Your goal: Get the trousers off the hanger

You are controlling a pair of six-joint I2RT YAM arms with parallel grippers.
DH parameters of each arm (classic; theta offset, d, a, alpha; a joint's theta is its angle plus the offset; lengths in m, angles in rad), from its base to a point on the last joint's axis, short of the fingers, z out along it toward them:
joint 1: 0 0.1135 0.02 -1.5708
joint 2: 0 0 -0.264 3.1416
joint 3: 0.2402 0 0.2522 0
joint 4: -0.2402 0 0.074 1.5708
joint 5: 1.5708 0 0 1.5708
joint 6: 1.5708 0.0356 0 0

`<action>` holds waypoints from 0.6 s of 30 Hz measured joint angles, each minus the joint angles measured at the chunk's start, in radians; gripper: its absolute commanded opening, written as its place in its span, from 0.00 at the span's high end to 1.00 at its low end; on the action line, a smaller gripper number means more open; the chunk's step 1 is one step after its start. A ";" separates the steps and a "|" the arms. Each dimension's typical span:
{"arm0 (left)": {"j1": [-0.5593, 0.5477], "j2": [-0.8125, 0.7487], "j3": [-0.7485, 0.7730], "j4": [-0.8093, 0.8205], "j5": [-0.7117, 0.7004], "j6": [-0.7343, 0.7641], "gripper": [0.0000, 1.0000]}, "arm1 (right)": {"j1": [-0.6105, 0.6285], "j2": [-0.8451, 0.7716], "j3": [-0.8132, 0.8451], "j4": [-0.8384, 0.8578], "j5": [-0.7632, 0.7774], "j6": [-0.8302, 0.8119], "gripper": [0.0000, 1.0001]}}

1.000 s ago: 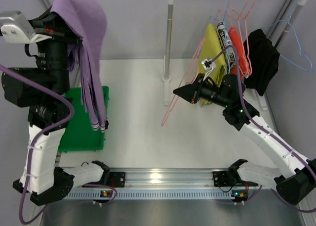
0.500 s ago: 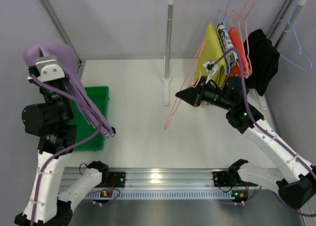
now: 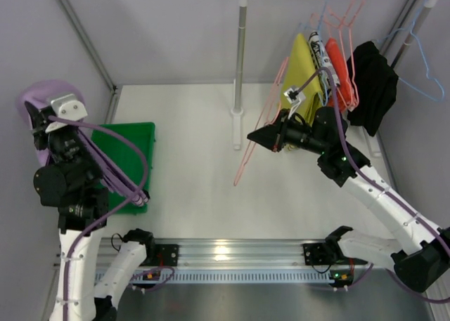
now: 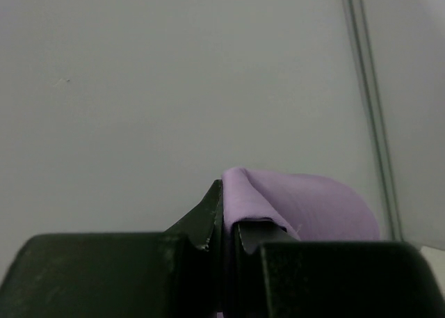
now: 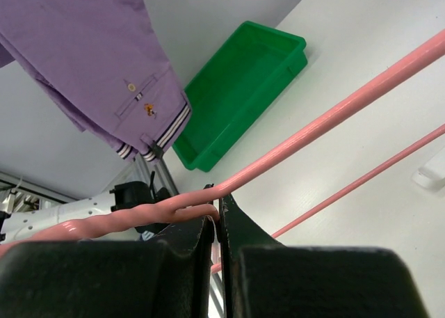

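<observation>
The lilac trousers (image 3: pixel 43 96) are off the hanger. They drape over my left gripper (image 3: pixel 50 117) at the far left, and their legs trail down to the striped hem bands (image 3: pixel 139 195) over the green bin. In the left wrist view the left gripper (image 4: pixel 229 217) is shut on a fold of the trousers (image 4: pixel 306 203). My right gripper (image 3: pixel 254 134) holds the bare pale pink hanger (image 3: pixel 261 128) in mid-air near the rack post. In the right wrist view the right gripper (image 5: pixel 217 213) is shut on the hanger's wire (image 5: pixel 334 116), with the trousers (image 5: pixel 90 53) beyond.
A green bin (image 3: pixel 133 135) sits at the table's left, also in the right wrist view (image 5: pixel 243 88). The rack post (image 3: pixel 239 68) stands mid-table. On the rail hang a mustard-yellow garment (image 3: pixel 304 68), red-orange hangers (image 3: pixel 344 33), a black garment (image 3: pixel 373 75) and a light blue hanger (image 3: pixel 422 61).
My left arm has swung down and to the left with the trousers, so their legs now trail over the green bin. My right gripper and the pink hanger have barely moved.
</observation>
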 measured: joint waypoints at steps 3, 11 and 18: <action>0.026 0.001 -0.030 0.017 -0.039 0.070 1.00 | 0.000 0.015 0.001 0.000 -0.003 0.000 1.00; 0.047 0.019 -0.210 0.169 -0.106 0.325 1.00 | 0.000 0.050 0.002 0.000 -0.007 0.005 1.00; 0.054 0.139 -0.332 0.254 -0.116 0.444 1.00 | 0.000 0.067 0.027 -0.015 -0.008 0.005 1.00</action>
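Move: The purple trousers are already pinched in the left hand's nearly shut fingers; their place is the green tray, some 14 cm ahead of this hand, about level sideways and roughly 53 cm below. Their hems hang around 14 cm to the right, 9 cm back and 30 cm down, and the rack post's foot stands about 41 cm right of the tray, 18 cm farther out. From the right hand the tray is about 44 cm left, 9 cm ahead, 33 cm down. The trousers are carried down towards the green tray by the left hand, which sinks about 11 cm, drifts a little left first and then reaches some 7 cm forward, quickening as it goes. The hand rolls about 35 degrees, its left side rising, while the fingers dip a little but still slant up; they keep their hold. ##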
